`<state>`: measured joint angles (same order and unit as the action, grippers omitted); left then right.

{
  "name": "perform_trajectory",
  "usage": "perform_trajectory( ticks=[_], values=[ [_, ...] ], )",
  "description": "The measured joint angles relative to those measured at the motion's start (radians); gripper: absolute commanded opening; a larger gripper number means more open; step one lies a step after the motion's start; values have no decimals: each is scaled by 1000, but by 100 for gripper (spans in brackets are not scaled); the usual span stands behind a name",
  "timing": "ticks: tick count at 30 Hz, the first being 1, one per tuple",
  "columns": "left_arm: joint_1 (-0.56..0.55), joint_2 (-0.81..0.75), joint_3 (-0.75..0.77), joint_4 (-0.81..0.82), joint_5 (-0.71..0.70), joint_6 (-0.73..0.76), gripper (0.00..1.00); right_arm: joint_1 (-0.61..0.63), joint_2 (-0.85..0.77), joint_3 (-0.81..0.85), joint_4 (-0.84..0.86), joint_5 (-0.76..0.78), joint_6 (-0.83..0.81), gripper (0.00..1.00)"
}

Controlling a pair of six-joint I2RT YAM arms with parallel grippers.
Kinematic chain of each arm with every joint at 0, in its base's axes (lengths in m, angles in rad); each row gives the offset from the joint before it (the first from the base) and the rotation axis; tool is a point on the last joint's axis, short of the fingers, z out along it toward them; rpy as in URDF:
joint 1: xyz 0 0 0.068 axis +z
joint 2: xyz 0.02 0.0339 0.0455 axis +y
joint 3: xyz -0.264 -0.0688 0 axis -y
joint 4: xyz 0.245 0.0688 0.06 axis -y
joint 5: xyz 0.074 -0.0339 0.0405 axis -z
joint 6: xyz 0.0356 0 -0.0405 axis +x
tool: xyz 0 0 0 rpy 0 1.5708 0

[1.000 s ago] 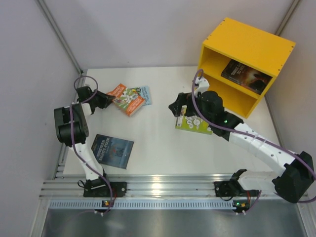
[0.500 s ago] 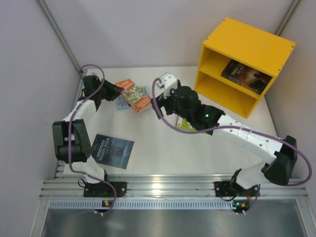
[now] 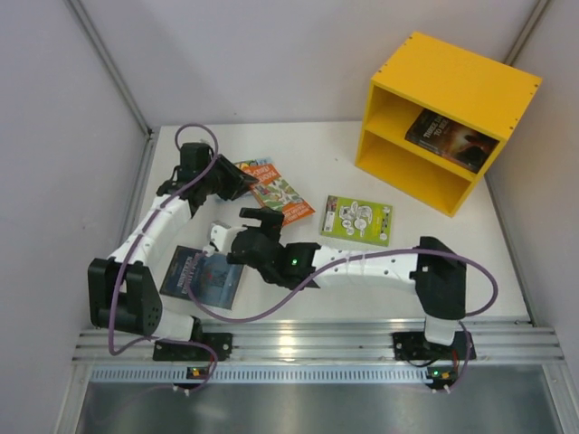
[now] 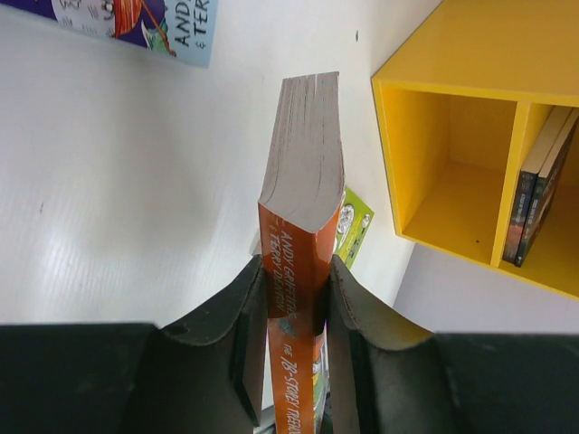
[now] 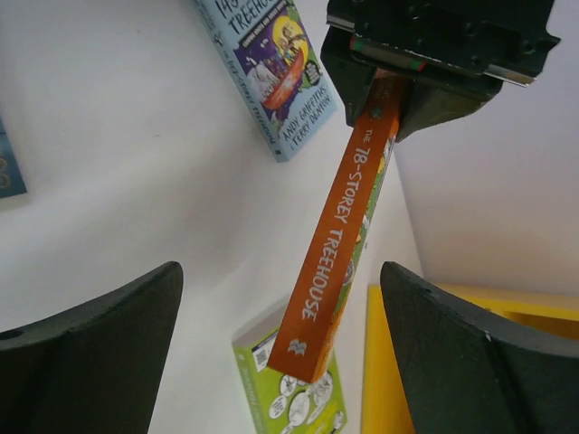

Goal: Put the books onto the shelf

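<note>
My left gripper (image 4: 289, 271) (image 3: 237, 181) is shut on the spine end of an orange-red book (image 4: 303, 181) (image 3: 282, 195) and holds it edge-up above the table. My right gripper (image 5: 285, 353) (image 3: 260, 220) is open just below that book (image 5: 339, 244), its fingers wide on either side and touching nothing. A lime green book (image 3: 357, 220) (image 5: 294, 398) lies flat mid-table. On the table under the left arm is a light blue book (image 5: 267, 72) (image 4: 136, 23). A blue-grey book (image 3: 201, 276) lies near the front left. The yellow shelf (image 3: 443, 90) (image 4: 434, 136) at the back right holds dark books (image 4: 534, 190) (image 3: 450, 138).
Grey walls close in the left, back and right of the white table. The aluminium rail (image 3: 298, 344) with both arm bases runs along the near edge. My right arm (image 3: 380, 262) stretches low across the middle, from its base towards the left.
My right arm swung from beside the shelf across to the left, leaving the lime green book flat. My left gripper carried the orange-red book up and to the right.
</note>
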<state>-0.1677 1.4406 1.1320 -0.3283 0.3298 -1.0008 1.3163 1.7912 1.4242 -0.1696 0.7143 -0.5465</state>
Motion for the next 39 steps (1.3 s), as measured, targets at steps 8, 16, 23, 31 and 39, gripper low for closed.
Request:
perform_trajectory(
  ticks=[8, 16, 23, 31, 39],
  values=[
    [-32, -45, -35, -68, -16, -28, 0, 11, 152, 5, 129, 240, -227, 52],
    [-51, -60, -56, -100, -50, -35, 0, 15, 201, 4, 257, 341, -360, 16],
    [-55, -61, -65, -106, -60, -40, 26, 12, 213, -24, 299, 358, -393, 0],
    [-62, -92, -74, -167, -58, -1, 63, -35, 165, -66, 156, 272, -319, 0],
    [-2, -99, 77, -282, -123, 89, 77, -68, 114, -116, 11, 195, -310, 0]
  ],
)
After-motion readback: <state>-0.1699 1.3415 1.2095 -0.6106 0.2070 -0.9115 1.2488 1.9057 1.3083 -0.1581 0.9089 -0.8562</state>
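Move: The 78-Storey Treehouse book hangs in the left fingers, its middle about 8 cm to their right, level with them fore and aft and some 3 cm below. From the empty, open right hand it lies roughly 12 cm ahead, 4 cm to the right and 4 cm lower. On the table about 19 cm below that hand, the green book is 15 cm ahead and 24 cm right, Nineteen Eighty-Four 3 cm back and 18 cm left. The Treehouse book changes hands: the left hand draws it back some 4 cm and slightly down while the right reaches about 3 cm forward and 2 cm down, rolling its left side down, and pinches the book's spine side. The left fingers then open and let go, that hand finally lifting clear forward and left; the right keeps its hold and takes the book right and down. ##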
